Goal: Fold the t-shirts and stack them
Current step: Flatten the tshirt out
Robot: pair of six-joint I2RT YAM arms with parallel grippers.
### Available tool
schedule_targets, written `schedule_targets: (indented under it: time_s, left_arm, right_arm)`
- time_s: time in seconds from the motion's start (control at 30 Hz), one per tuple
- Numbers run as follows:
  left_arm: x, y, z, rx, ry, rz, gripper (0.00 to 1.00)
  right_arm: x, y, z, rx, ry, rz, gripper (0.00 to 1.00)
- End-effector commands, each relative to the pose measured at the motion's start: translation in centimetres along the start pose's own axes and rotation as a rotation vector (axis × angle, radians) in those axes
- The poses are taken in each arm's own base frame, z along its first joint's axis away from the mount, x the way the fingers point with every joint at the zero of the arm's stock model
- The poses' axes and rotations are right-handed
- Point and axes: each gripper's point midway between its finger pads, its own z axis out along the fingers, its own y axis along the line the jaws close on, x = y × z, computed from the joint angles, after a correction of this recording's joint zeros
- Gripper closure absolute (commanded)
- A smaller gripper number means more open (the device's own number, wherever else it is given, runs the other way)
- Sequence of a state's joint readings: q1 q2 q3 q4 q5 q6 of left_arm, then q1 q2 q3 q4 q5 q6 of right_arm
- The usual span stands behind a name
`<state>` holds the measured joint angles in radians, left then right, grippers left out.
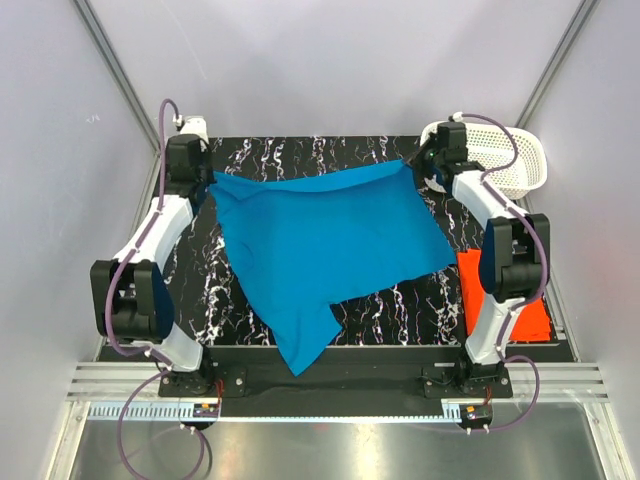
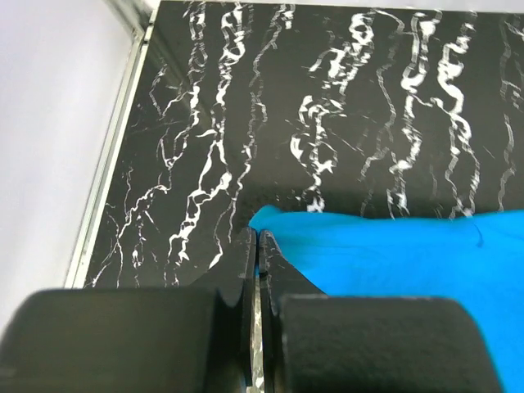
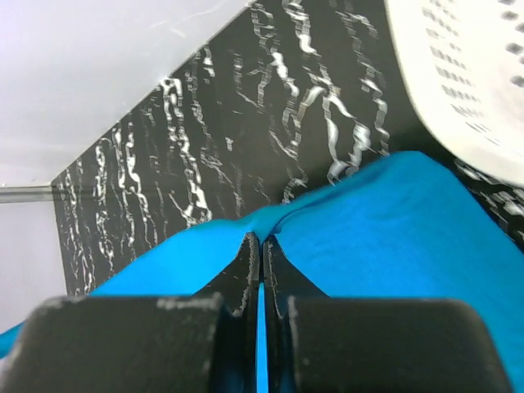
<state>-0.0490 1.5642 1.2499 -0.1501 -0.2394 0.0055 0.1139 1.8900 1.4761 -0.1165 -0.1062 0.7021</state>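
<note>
The bright blue t-shirt point(image 1: 325, 245) hangs stretched between both arms over the black marbled table, one sleeve drooping toward the near edge. My left gripper point(image 1: 208, 183) is shut on its far left corner; in the left wrist view the jaws point(image 2: 257, 239) pinch the blue cloth point(image 2: 393, 254). My right gripper point(image 1: 418, 166) is shut on the far right corner; its wrist view shows the blue t-shirt point(image 3: 393, 237) pinched at the gripper point(image 3: 260, 239). An orange-red t-shirt point(image 1: 470, 285) lies folded flat at the right edge, partly hidden behind the right arm.
A white perforated basket point(image 1: 520, 160) stands at the far right corner, close to the right gripper, also in view as the basket point(image 3: 467, 74). Grey walls enclose the table point(image 1: 300, 150) on three sides. The arm bases sit along the near edge.
</note>
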Motion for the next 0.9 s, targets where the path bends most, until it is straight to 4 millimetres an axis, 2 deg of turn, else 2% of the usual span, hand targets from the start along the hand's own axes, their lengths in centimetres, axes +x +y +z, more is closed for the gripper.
schedule_targets:
  time_s: [0.0,0.03,0.1,0.23,0.27,0.3,0.33,0.37,0.4,0.43,0.47,0.5,0.53,0.57,0.6,0.63,0.67,0.7,0.73,0.77,0.8,0.83,0.87]
  left_arm:
    - [-6.1,0.3,0.8,0.033,-0.161,-0.110,1.00]
    - [-6.0,0.5,1.0,0.036,-0.149,-0.130,1.00]
    - [-7.6,0.0,0.7,0.074,-0.173,-0.154,1.00]
    - [-12.2,-0.8,-1.8,0.148,-0.256,-0.204,1.00]
    - [-14.7,-0.7,-3.0,0.165,-0.313,-0.219,1.00]
    - [-16.3,-0.9,-3.9,0.187,-0.345,-0.228,1.00]
    - [-19.2,-0.7,-5.4,0.200,-0.412,-0.250,1.00]
    - [-20.8,-0.6,-6.2,0.209,-0.446,-0.259,1.00]
    - [-22.1,-0.5,-6.5,0.212,-0.472,-0.266,1.00]
    - [-25.7,0.0,-8.8,0.220,-0.558,-0.278,1.00]
    - [-27.4,0.2,-9.7,0.224,-0.599,-0.279,1.00]
    - [-28.8,0.4,-10.3,0.225,-0.629,-0.280,1.00]
    - [-31.6,2.2,-11.8,0.201,-0.698,-0.296,1.00]
    - [-32.9,2.8,-12.5,0.196,-0.733,-0.307,1.00]
    - [-34.2,3.1,-13.6,0.206,-0.768,-0.331,1.00]
    - [-36.3,4.4,-15.4,0.200,-0.837,-0.348,1.00]
    - [-37.3,4.9,-16.7,0.207,-0.874,-0.360,1.00]
    - [-38.0,5.0,-17.8,0.234,-0.905,-0.363,1.00]
    - [-38.9,6.0,-19.3,0.237,-0.952,-0.392,1.00]
    - [-39.4,6.2,-21.1,0.258,-0.981,-0.396,1.00]
    - [-39.6,6.4,-22.0,0.283,-0.992,-0.423,1.00]
    - [-39.4,7.2,-22.0,0.282,-0.995,-0.431,1.00]
    - [-38.9,7.7,-22.9,0.300,-0.992,-0.442,1.00]
  right_arm:
    - [-3.1,5.8,-0.2,-0.157,-0.085,-0.068,1.00]
    - [-3.0,5.9,0.0,-0.160,-0.077,-0.068,1.00]
    - [-3.1,6.6,0.0,-0.175,-0.076,-0.073,1.00]
    - [-4.2,9.1,-0.9,-0.215,-0.114,-0.117,1.00]
    - [-4.8,10.4,-1.0,-0.241,-0.130,-0.127,1.00]
    - [-5.3,11.1,-1.2,-0.256,-0.138,-0.126,1.00]
    - [-5.5,11.5,-0.7,-0.267,-0.135,-0.117,1.00]
    - [-7.0,13.1,-1.2,-0.300,-0.170,-0.112,1.00]
    - [-7.8,13.8,-1.3,-0.313,-0.187,-0.103,1.00]
    - [-8.2,14.0,-0.6,-0.312,-0.196,-0.092,1.00]
    - [-10.4,16.1,-1.7,-0.355,-0.249,-0.092,1.00]
    - [-11.3,17.1,-1.9,-0.372,-0.271,-0.088,1.00]
    - [-12.2,18.0,-2.2,-0.390,-0.292,-0.080,1.00]
    - [-14.1,20.0,-3.3,-0.431,-0.332,-0.073,1.00]
    - [-15.0,21.0,-3.9,-0.451,-0.349,-0.072,1.00]
    - [-15.2,21.1,-3.0,-0.450,-0.347,-0.068,1.00]
    - [-17.4,23.5,-5.9,-0.500,-0.401,-0.072,1.00]
    - [-18.0,24.2,-6.7,-0.514,-0.419,-0.071,1.00]
    - [-18.7,24.8,-7.5,-0.530,-0.438,-0.069,1.00]
    - [-19.8,25.7,-9.1,-0.554,-0.475,-0.065,1.00]
    - [-20.1,26.1,-9.9,-0.562,-0.487,-0.061,1.00]
    - [-20.5,26.5,-11.3,-0.571,-0.502,-0.061,1.00]
    - [-20.9,27.1,-13.4,-0.587,-0.518,-0.067,1.00]
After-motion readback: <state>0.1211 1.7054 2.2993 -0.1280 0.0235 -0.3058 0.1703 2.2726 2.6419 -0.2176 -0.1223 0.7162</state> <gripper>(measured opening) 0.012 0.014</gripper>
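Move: Each gripper holds a top corner of the blue t-shirt just above the table's far side. The shirt's middle lies about 29 cm right, 18 cm back and 12 cm below the left hand, and some 19 cm left, 23 cm back and 10 cm below the right. The white basket stands roughly 21 cm right of the right hand, 3 cm farther out and 8 cm lower; the orange t-shirt lies about 37 cm back, 18 cm right and 12 cm below it. Keep both grippers shut on the blue t-shirt's corners and sweep them up together, high above the table, starting with a short push forward. Raise the left about 43 cm, letting it ease back to its starting reach; raise the right about 30 cm, ending somewhat farther out. Tip both sets of fingers upward as they climb, the left more steeply. ##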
